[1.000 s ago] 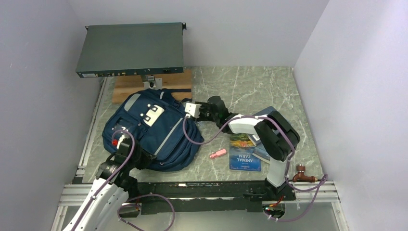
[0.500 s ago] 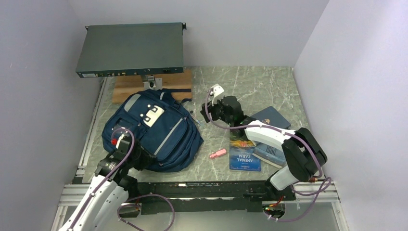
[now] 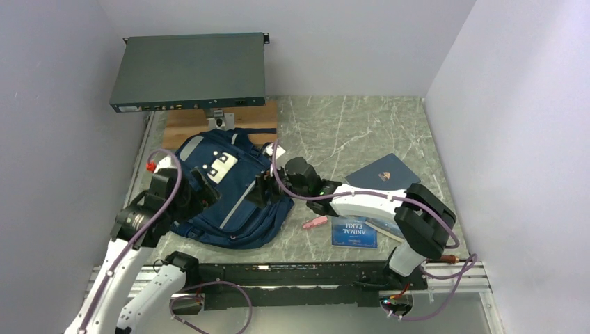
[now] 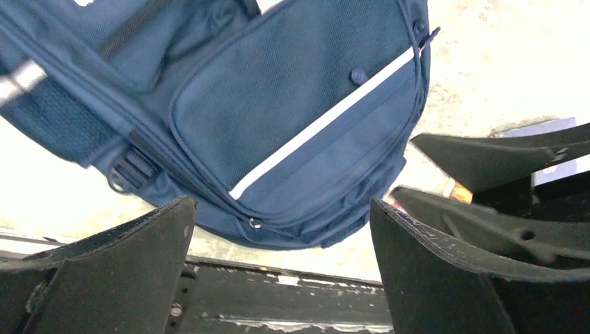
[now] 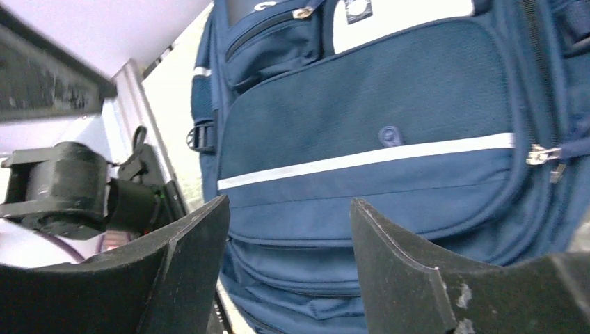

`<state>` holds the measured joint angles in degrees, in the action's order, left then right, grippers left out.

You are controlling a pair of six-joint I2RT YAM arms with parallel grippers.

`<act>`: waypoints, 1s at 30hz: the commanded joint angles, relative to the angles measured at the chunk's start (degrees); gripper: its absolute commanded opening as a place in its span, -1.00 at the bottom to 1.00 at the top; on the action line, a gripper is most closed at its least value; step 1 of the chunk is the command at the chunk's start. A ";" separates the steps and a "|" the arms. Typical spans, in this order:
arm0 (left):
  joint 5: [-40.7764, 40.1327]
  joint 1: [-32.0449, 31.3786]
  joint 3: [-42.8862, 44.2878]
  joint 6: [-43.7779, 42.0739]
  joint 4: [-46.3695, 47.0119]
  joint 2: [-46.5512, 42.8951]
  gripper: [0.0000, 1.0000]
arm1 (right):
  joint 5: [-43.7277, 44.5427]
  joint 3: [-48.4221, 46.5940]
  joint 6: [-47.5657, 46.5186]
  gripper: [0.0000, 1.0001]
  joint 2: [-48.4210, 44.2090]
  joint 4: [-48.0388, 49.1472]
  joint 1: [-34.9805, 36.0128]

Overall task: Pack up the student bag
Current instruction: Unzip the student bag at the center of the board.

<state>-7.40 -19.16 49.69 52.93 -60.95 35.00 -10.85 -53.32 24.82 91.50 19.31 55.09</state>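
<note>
The student bag (image 3: 233, 212), navy with grey stripes and a white patch, lies flat on the marble table (image 3: 362, 125), left of the middle. My left gripper (image 3: 202, 183) hovers over the bag's left part, jaws wide open and empty. In the left wrist view the student bag (image 4: 299, 104) lies beyond the left gripper (image 4: 282, 233), with the bag's lower edge and the table's front rail between the fingers. My right gripper (image 3: 259, 189) is at the bag's right side, open. In the right wrist view the student bag (image 5: 362, 104) fills the gap of the right gripper (image 5: 289, 226), which holds nothing.
A blue "Animal Farm" book (image 3: 355, 232), a dark blue book (image 3: 383, 170) and a small pink item (image 3: 315, 222) lie right of the bag. A dark rack unit (image 3: 188, 69) stands on a wooden board (image 3: 243, 118) behind it. Walls close in on both sides.
My left gripper let go of the bag's front-left edge, opened wide and rose over its left part. My right arm swung out, then back low to the bag's right side.
</note>
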 commanded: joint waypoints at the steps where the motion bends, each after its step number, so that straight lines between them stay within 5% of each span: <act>1: -4.81 0.48 7.03 -15.73 -0.47 7.70 0.99 | -5.72 -0.04 0.94 0.23 3.07 6.33 0.62; 6: -3.31 3.54 14.44 -28.86 3.44 16.09 0.99 | -5.16 -6.37 1.63 0.02 10.48 3.41 0.63; 11: 1.72 14.14 17.84 -39.81 7.66 27.05 0.99 | 1.30 -9.00 1.76 -0.05 15.24 0.67 0.59; 15: 8.50 18.93 18.16 -37.27 11.11 32.21 0.89 | 8.61 -6.35 4.42 -0.16 16.16 0.22 0.63; 21: 4.90 20.46 11.18 -32.10 18.77 33.44 0.78 | 13.62 2.47 9.23 -0.17 16.19 3.10 0.61; 25: 2.03 20.48 11.09 -32.52 18.78 37.61 0.50 | 14.19 6.45 8.74 -0.17 14.95 3.51 0.84; 30: 4.06 20.46 9.96 -34.30 19.32 39.34 0.33 | 13.45 3.02 4.24 -0.12 10.74 -4.07 1.95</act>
<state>-4.19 1.10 60.25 19.90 -44.07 74.50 -1.06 -49.32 33.67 104.38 29.54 56.49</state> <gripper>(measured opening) 0.670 0.427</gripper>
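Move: The zipper pull beside the clear-window pocket lies about 14 cm ahead of the left hand, 4 cm left and 11 cm down; the white label is 3 cm beyond that pull and 7 cm right of it. The clear-window pocket is some 11 cm ahead of the hand and 10 cm left. For the right hand, the bag's right flank is about 11 cm below and 1 cm ahead, the white stripe 7 cm to its left. Left hand reaches 13 cm forward-left, then sinks towards the pull; right sinks 10 cm towards flank; both grippers narrow. ##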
